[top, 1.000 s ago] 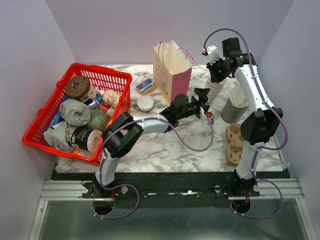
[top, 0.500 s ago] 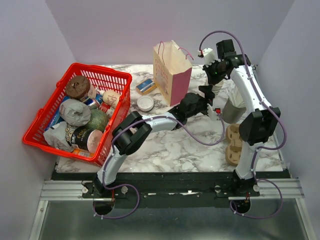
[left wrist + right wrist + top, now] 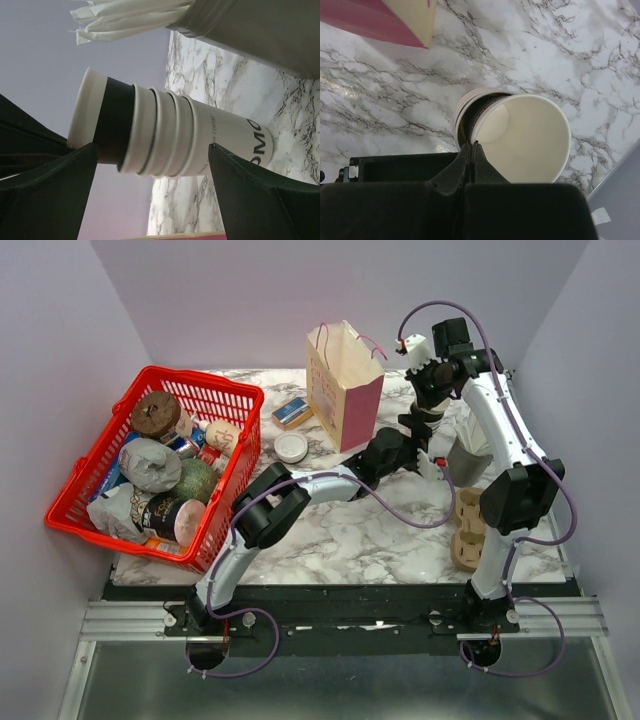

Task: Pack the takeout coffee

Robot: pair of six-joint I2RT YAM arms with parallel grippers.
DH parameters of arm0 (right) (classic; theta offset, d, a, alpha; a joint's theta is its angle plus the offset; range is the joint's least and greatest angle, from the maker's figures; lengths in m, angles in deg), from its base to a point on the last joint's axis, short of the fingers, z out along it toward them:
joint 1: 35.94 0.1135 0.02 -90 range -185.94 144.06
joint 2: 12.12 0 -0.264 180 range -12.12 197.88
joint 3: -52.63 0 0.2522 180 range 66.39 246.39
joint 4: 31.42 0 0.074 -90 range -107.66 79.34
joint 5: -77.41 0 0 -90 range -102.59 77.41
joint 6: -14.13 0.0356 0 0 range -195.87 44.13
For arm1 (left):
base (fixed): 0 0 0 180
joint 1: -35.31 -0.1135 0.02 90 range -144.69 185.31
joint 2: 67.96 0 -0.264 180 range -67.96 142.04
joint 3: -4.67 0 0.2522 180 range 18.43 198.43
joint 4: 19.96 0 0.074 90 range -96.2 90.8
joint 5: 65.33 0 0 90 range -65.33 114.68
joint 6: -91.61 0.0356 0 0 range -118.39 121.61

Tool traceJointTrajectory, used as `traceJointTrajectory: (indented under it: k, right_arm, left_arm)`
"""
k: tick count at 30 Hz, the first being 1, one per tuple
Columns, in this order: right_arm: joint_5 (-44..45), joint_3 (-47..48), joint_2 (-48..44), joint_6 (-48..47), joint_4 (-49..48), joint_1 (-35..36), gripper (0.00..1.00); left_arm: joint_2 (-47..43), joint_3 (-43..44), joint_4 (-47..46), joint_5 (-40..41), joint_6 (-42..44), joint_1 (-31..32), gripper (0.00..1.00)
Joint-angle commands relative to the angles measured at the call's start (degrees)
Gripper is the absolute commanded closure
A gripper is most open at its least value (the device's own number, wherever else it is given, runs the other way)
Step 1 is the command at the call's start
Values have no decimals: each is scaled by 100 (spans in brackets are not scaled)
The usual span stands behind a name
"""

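The takeout coffee cup (image 3: 530, 135), cream with a dark brown band (image 3: 114, 125), sits open-mouthed and lidless in the top of a stack of plain cream cups (image 3: 200, 137). My right gripper (image 3: 471, 146) is shut on the cup's rim wall, one finger inside and one outside. In the top external view it (image 3: 432, 390) hangs over the stack at the back right. My left gripper (image 3: 153, 150) is open, its fingers (image 3: 60, 185) one above the other in front of the stack without touching. It (image 3: 427, 440) reaches in from the left, low beside the stack.
A pink paper bag (image 3: 345, 385) stands open just left of the stack. A grey cup of white sticks (image 3: 465, 462) is close on the right. A white lid (image 3: 291, 447), a blue box (image 3: 292, 412), a red basket (image 3: 235, 400) of groceries and a brown cup carrier (image 3: 468, 530) lie around.
My left arm has shifted a little, keeping its open fingers beside the cup stack. The right gripper has stayed shut on the cup, shifting only slightly.
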Motion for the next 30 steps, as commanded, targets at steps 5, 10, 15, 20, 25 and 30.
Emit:
traceJointTrajectory:
  k: [5,10,15,20,25,30]
  right_arm:
    - [267,-64,-256,42,-26,65,99]
    - [390,191,-291,33,-62,65,99]
    - [627,577,-493,-134,-44,100,99]
    - [715,552,-748,-143,-53,118,99]
    - [742,490,-1003,-178,-53,144,99]
    - [576,464,-1310,-292,-35,153,99]
  left_arm:
    - [212,118,180,146,39,33,1]
    - [54,-111,-224,146,-66,60,1]
    - [-332,-120,-470,-73,-636,51,1]
    - [-824,-567,-559,-670,-831,51,1]
    - [-1501,-1165,-629,-1267,-1505,-63,1]
    - [-2815,-2103,-173,-1690,-2192,-151,1]
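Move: The right hand already pinches the rim of the black cup still nested in the cup stack; the stack's middle is some 12 cm below it, 2 cm ahead and 2 cm right. From the stack, the bag stands 18 cm left and 6 cm farther out, the straw holder 12 cm right and 9 cm nearer. The open left hand is at the rims, the stack's middle about 2 cm ahead, 4 cm right and 4 cm below. Keeping its pinch on the black cup's rim, the right hand first holds nearly still, then pulls straight up from the stack by about 10 cm, its fingers tipping up some 15 degrees. The left hand, wide open, dips a little beside the lower cups' rims, its upper finger seeming to hold them down, then withdraws up, back and slightly left, away from the stack. ##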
